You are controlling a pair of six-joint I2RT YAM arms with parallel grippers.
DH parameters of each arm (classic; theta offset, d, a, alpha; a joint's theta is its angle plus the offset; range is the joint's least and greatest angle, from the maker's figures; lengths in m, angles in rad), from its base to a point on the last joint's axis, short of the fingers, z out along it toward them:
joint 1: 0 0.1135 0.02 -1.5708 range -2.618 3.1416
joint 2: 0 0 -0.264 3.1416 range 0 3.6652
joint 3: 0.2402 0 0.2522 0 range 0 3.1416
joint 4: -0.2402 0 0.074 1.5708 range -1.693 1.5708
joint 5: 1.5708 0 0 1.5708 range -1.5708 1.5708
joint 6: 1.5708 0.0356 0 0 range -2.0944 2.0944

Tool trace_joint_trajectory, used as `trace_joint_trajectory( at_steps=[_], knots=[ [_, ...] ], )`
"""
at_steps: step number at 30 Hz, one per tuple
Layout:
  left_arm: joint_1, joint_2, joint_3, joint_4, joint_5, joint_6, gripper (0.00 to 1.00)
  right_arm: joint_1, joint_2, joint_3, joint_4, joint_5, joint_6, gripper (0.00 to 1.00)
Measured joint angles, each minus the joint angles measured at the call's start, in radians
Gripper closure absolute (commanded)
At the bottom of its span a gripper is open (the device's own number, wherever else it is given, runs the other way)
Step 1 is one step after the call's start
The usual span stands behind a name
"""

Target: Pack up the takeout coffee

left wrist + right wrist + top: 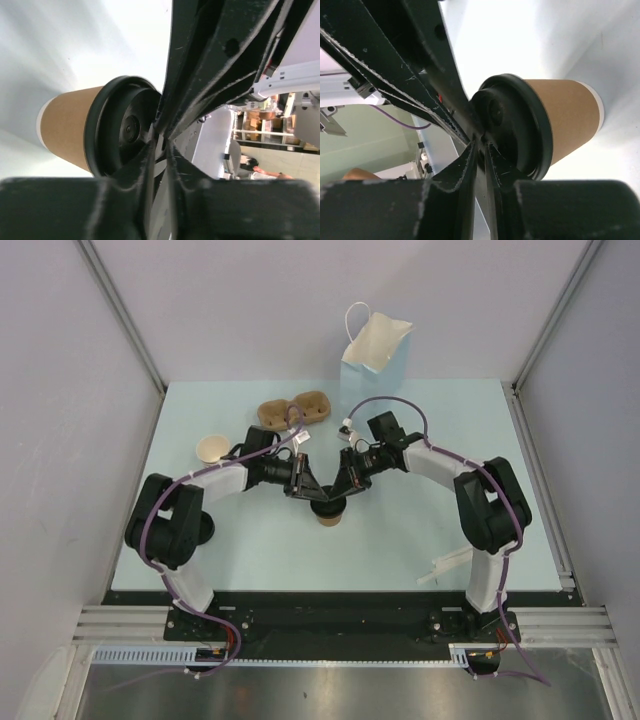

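Note:
The takeout coffee [329, 514], a brown kraft cup with a black lid, stands upright at the table's middle. My left gripper [314, 492] and right gripper [341, 491] meet tip to tip right over its lid, both with jaws closed. In the left wrist view the cup [67, 130] and its lid [117, 132] lie just past my shut left gripper [161, 137], whose tips touch the lid's top. In the right wrist view the cup [565, 117] and lid [520, 125] sit against my shut right gripper [480, 142]. The blue paper bag [375, 348] stands open at the back.
A lidless tan cup [212, 448] sits behind the left arm. A brown pulp carrier with two cup wells lies behind the grippers. A white strip [447, 568] lies near the right arm's base. Grey walls close in both sides.

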Motion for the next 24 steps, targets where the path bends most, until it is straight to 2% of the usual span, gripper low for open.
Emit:
trace_joint_trajectory(
  at_steps=[1,2,7,8,10,11,14,16,18,24],
  knots=[
    [0.0,-0.006,0.008,-0.018,-0.005,0.011,0.68,-0.001,-0.007,-0.001,0.006,0.0,0.007,0.8],
    [0.001,-0.013,0.019,-0.039,-0.013,0.021,0.59,-0.002,-0.016,-0.001,0.01,0.0,0.016,0.78],
    [0.005,-0.081,0.097,-0.167,-0.092,0.118,0.37,-0.016,-0.093,-0.003,0.045,0.0,0.049,0.69],
    [0.005,-0.105,0.119,-0.198,-0.123,0.149,0.22,-0.02,-0.116,-0.003,0.053,-0.002,0.057,0.61],
    [0.004,-0.141,0.146,-0.232,-0.166,0.191,0.01,-0.034,-0.153,-0.003,0.059,-0.006,0.063,0.51],
    [0.003,-0.164,0.164,-0.261,-0.203,0.233,0.0,-0.039,-0.172,-0.003,0.059,-0.008,0.064,0.41],
    [-0.012,-0.208,0.211,-0.347,-0.315,0.356,0.0,-0.071,-0.222,-0.003,0.05,-0.005,0.051,0.25],
    [-0.047,-0.224,0.24,-0.401,-0.402,0.443,0.01,-0.105,-0.242,-0.003,0.037,0.007,0.039,0.1],
    [-0.096,-0.23,0.259,-0.438,-0.479,0.51,0.01,-0.143,-0.253,-0.003,0.015,0.027,0.02,0.0],
    [-0.261,-0.207,0.349,-0.549,-0.67,0.641,0.0,-0.239,-0.261,-0.003,-0.066,0.1,-0.045,0.0]
  ],
)
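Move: The lidded coffee cup stands just under both hands. Its middle is about 2 cm back, 1 cm to the right and 6 cm below the left hand, and some 2 cm back, 2 cm left and 6 cm below the right. The cup carrier lies roughly 26 cm ahead of the left hand and 9 cm to its left, 10 cm lower. The paper bag stands about 29 cm ahead of the right hand and 10 cm to its right, its middle roughly level. Both hands' nearly shut fingertips come free of the black lid and rise. The left climbs some 7 cm, swinging a little forward and left, then returns right and back above the lid, opening wide and turning about 50 degrees to point more steeply down. The right rises about 9 cm, then swings right and forward away from the cup, opening wide too. ##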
